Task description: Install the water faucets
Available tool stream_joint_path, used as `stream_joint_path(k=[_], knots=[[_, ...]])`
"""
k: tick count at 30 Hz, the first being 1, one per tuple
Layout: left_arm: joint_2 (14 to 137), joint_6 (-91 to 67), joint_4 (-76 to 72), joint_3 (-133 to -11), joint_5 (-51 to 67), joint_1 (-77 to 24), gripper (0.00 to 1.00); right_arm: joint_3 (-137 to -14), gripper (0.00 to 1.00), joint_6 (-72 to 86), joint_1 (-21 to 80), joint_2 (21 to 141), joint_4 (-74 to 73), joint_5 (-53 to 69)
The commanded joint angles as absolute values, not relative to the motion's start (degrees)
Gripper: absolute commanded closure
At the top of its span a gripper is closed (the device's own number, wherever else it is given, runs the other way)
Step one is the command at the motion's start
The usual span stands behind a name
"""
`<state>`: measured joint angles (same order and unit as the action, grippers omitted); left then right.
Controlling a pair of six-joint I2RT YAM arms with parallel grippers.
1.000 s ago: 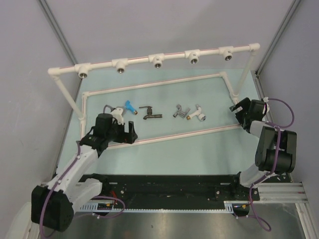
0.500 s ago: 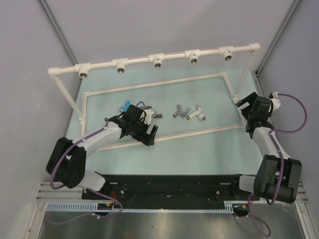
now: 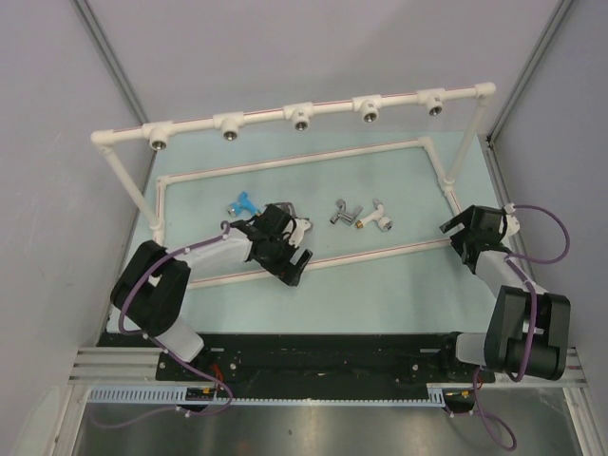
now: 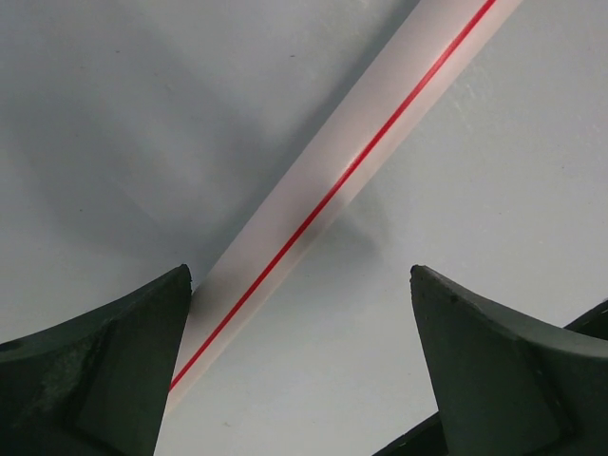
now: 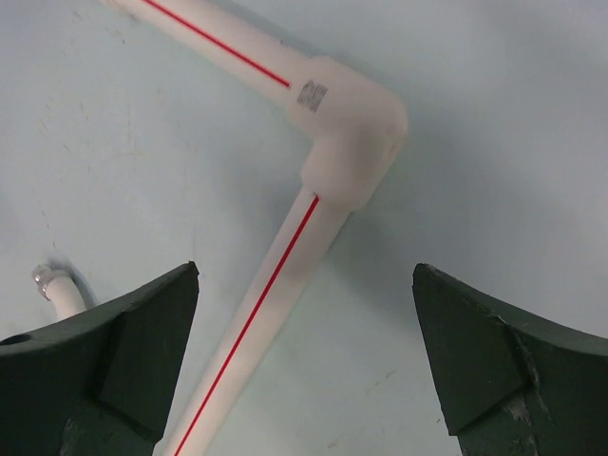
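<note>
Three of the water faucets lie on the green mat inside the pipe frame: a blue one (image 3: 241, 202), a silver-grey one (image 3: 342, 211) and a white one (image 3: 377, 217). The dark faucet is hidden under my left wrist. My left gripper (image 3: 294, 265) (image 4: 300, 274) hangs open over the frame's front pipe (image 4: 323, 199), which runs slantwise past its left finger. My right gripper (image 3: 455, 237) (image 5: 306, 268) is open above the frame's near right corner elbow (image 5: 350, 128). Neither holds anything.
A raised white rail (image 3: 190, 122) on posts crosses the back and carries several tee fittings with metal sockets, such as the middle one (image 3: 300, 116). A small white tube with a metal end (image 5: 55, 288) shows at the left of the right wrist view.
My left gripper has swung right, past the blue faucet, and now sits over the front pipe. My right gripper has moved toward the near right corner of the frame. Both stayed open.
</note>
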<state>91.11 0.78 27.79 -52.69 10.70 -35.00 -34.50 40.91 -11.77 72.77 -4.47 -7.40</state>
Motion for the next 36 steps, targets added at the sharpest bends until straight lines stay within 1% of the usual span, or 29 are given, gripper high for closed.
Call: stream_joint_path(k=[1, 6, 11, 19, 24, 28, 31, 35, 36], knots=[[92.9, 3.1, 32.0, -53.2, 13.9, -39.3, 0.00, -34.9, 0.00, 40.9, -9.1, 77.6, 2.6, -4.0], [94.0, 2.1, 32.1, -51.7, 16.1, -43.5, 0.00, -38.0, 0.00, 38.0, -5.4, 85.0, 7.0, -0.1], [94.0, 1.5, 32.8, -51.5, 19.6, -45.2, 0.00, -43.1, 0.00, 35.0, -0.6, 92.4, 9.3, 4.0], [92.2, 0.6, 32.6, -50.9, 19.2, -45.4, 0.00, -49.0, 0.00, 31.0, 4.9, 97.2, 12.5, 8.6], [89.9, 0.4, 32.3, -50.4, 19.7, -45.5, 0.00, -50.6, 0.00, 27.6, 5.4, 94.0, 7.4, 5.4], [86.7, 0.4, 30.9, -50.0, 22.2, -45.5, 0.00, -50.8, 0.00, 22.5, 5.4, 85.2, 2.5, 0.3], [84.9, -1.3, 29.8, -50.0, 24.1, -45.4, 0.00, -50.9, 0.00, 20.0, 6.0, 81.1, 0.3, 0.0], [82.8, -1.9, 28.8, -49.7, 24.2, -45.5, 0.00, -50.9, 0.01, 18.5, 7.3, 80.7, 0.6, 3.2], [81.7, -2.1, 28.5, -49.7, 23.7, -45.5, 0.00, -50.8, 0.02, 18.1, 7.6, 81.1, 1.1, 3.7]])
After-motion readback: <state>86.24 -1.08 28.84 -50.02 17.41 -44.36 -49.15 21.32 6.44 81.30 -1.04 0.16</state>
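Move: The left hand is astride the white frame's near bar: its middle is about 2 cm ahead, 2 cm below, against the far finger. The black faucet lies 18 cm ahead, 1 cm left, the blue one 20 ahead, 13 left. The right hand has the near right corner roughly 4 cm ahead, 5 cm right and 5 below; the white faucet is 10 cm ahead, 20 left, the chrome one 11 ahead, 28 left. With its far finger still hooked over the near bar, the left hand drags it back about 6 cm and 4 cm to the right, twisting slightly clockwise. The open right hand dips and sweeps left and forward, some 8 cm each way, pushing the frame's near right end, then draws back slightly and lifts about 9 cm while still going left, turning counter-clockwise some 35 degrees in all. ##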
